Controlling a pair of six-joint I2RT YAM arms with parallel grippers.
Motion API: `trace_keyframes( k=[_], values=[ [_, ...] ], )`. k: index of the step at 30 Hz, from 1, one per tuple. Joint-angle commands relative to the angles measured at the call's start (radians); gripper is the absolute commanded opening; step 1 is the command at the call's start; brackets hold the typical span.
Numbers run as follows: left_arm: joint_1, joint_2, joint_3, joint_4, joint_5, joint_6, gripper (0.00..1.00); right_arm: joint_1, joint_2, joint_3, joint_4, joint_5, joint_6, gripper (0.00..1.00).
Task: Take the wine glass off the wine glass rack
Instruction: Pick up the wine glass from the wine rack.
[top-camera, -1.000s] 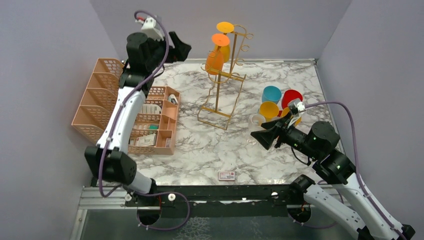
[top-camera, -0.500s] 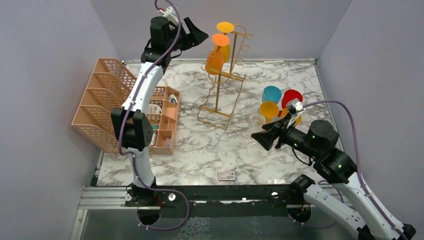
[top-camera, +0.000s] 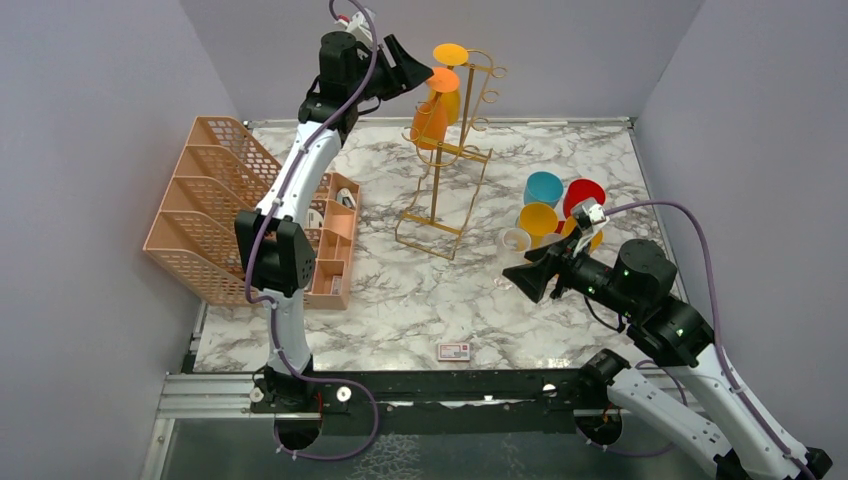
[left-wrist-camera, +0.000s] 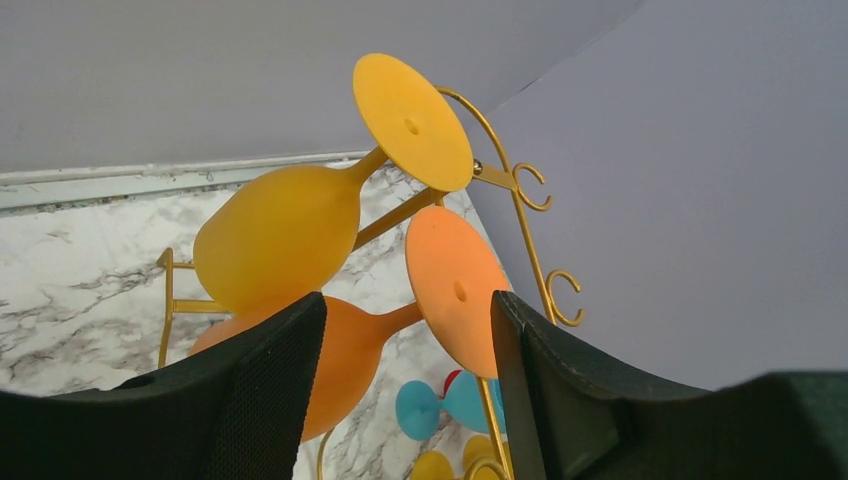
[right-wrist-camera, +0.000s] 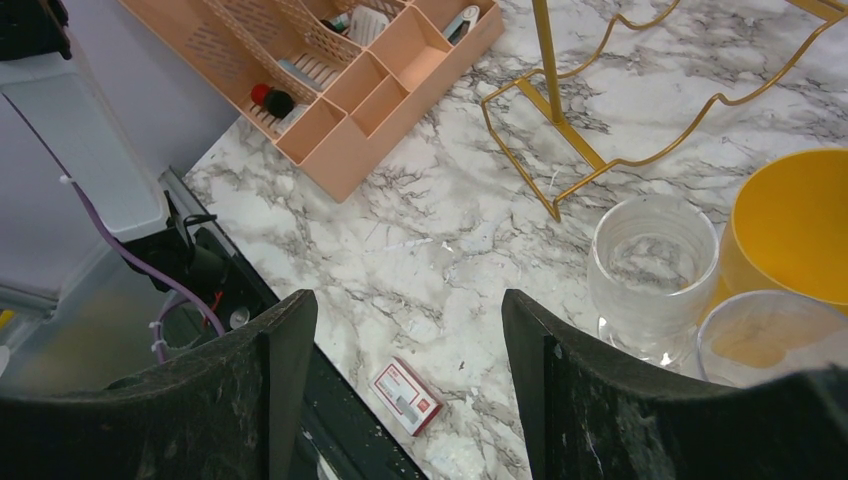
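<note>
The wine glass rack (top-camera: 436, 205), a thin gold wire stand, rises at the back middle of the marble table. Two wine glasses hang on it upside down, a yellow one (left-wrist-camera: 280, 235) above an orange one (left-wrist-camera: 350, 345). My left gripper (top-camera: 417, 72) is raised high beside the rack's top and is open. In the left wrist view the left gripper (left-wrist-camera: 406, 300) has the orange glass's stem and round foot (left-wrist-camera: 450, 290) showing between its fingers, with a gap on the left side only. My right gripper (top-camera: 521, 276) hangs open over the table at the right, holding nothing.
A peach mesh organiser (top-camera: 215, 205) fills the left side. Blue (top-camera: 545, 188), red (top-camera: 585, 195) and yellow (top-camera: 538, 218) cups and a clear glass (right-wrist-camera: 655, 265) cluster at the right, close to my right gripper. A small red-and-white box (top-camera: 453, 350) lies near the front edge.
My left arm has swung to the right, from above the organiser to the top of the rack, and its jaws have narrowed. The right arm has not moved.
</note>
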Motion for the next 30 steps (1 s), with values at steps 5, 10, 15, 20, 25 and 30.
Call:
trace_keyframes(
  k=[5,10,15,20,25,30],
  values=[
    [-0.021,0.045,0.049,-0.012,0.005,0.008,0.56,0.004,-0.001,0.037,-0.022,-0.009,-0.010,0.71],
    [-0.030,0.060,0.067,-0.028,0.004,0.020,0.48,0.005,-0.001,0.040,-0.028,-0.010,-0.009,0.71],
    [-0.036,0.043,0.051,-0.059,-0.034,0.041,0.41,0.005,-0.004,0.037,-0.032,-0.008,-0.007,0.71],
    [-0.044,0.014,0.024,-0.066,-0.086,0.069,0.29,0.004,-0.002,0.038,-0.033,-0.008,-0.006,0.71],
    [-0.051,0.003,0.022,-0.074,-0.097,0.079,0.19,0.004,-0.001,0.037,-0.030,-0.008,-0.002,0.71],
    [-0.055,-0.012,0.015,-0.081,-0.120,0.077,0.17,0.005,-0.001,0.036,-0.030,-0.008,0.001,0.71]
  ],
)
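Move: The flat foot of the orange wine glass, which hangs bowl down in the rack, lies about 3 cm to the right of the left hand and 1 cm back, level with its open fingers. The yellow glass's foot is some 4 cm ahead and 5 cm right; the empty hooks are about 13 cm right and 3 cm back, at much the same height. From the right hand, the orange foot is about 37 cm ahead, 16 cm left and 10 cm higher. The orange glass's foot is taken edge-on by the left hand, which eases about 2 cm to the right onto it while sinking some 1.5 cm, then rises again by nearly 1 cm. The fingers close steadily from about two-thirds open and pinch the disc between one finger above and one below, still pointing forward and right. ##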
